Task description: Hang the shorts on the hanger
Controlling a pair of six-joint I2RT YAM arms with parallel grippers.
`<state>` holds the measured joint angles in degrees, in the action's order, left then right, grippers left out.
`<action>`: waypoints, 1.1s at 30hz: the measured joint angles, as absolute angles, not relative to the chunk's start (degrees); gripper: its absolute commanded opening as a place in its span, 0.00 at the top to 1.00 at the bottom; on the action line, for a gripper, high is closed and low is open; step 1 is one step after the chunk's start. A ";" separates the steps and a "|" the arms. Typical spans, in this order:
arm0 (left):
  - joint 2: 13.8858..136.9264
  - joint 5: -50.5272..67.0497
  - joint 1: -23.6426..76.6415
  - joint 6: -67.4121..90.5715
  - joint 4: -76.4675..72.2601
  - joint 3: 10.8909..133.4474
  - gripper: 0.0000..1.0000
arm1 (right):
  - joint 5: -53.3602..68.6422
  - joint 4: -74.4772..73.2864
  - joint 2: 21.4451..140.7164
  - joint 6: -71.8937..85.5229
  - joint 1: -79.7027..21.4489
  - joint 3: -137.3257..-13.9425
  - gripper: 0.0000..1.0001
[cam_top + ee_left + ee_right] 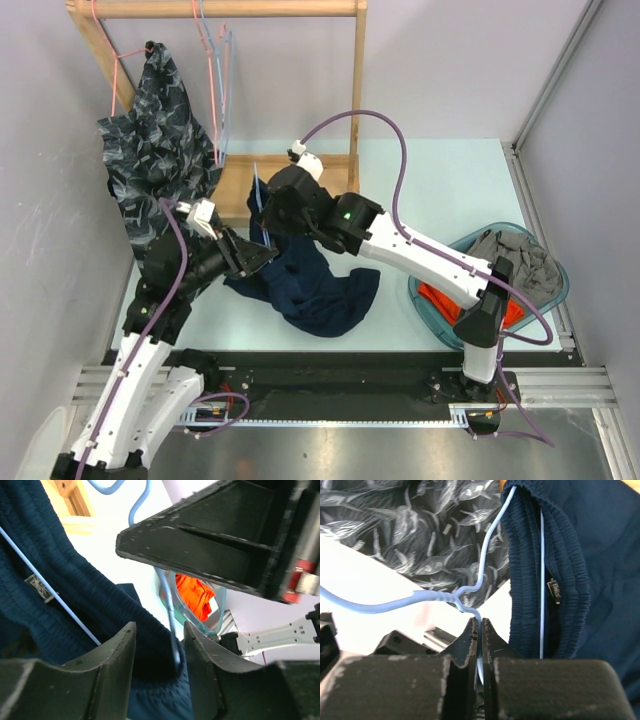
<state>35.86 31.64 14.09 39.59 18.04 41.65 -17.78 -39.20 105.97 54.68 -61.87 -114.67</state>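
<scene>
The navy shorts (320, 290) lie crumpled on the table between the arms, their waistband lifted toward both grippers. The light-blue hanger (257, 195) is held upright; its wire (541, 580) runs inside the waistband (530, 570) next to the black label. My right gripper (270, 210) (480, 625) is shut on the hanger's wire just below the twisted neck. My left gripper (265, 258) (160, 650) has the waistband fold of the shorts (60, 595) filling the space between its fingers. A strand of the hanger (170, 615) dips into that same fold.
A wooden rack (220, 8) stands at the back left, with a dark leaf-print garment (155, 140) and pink hangers (210, 60) on it. A teal basket (555, 290) at the right holds orange (195, 592) and grey clothes.
</scene>
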 measured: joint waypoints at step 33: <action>27.55 37.91 -0.05 36.01 33.61 41.98 1.00 | -16.64 -31.59 94.28 43.97 -45.84 -103.28 0.21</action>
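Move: Between the left hand's half-open fingers, within a centimetre or so, runs the blue hanger's free shoulder, near its outer end. The right hand already pinches that shoulder nearer the neck, so the left hand's spot is about 8 cm back, 2 cm to the right and 4 cm below the right hand. From the left hand, the middle of the shorts is roughly 8 cm to the right, level fore and aft, and 8 cm down; the rack base is about 20 cm ahead, 4 cm right and 14 cm down. Passing the hanger from right to left: the left fingers shut on the free shoulder while the right still grips it, and the left hand shifts about 4 cm left and as much down, easing back a little, before rising some 3 cm. The right hand follows about 2 cm left, opens wide, lets go and withdraws from the hanger, about 14 cm right and 9 cm forward, rising near the end. ##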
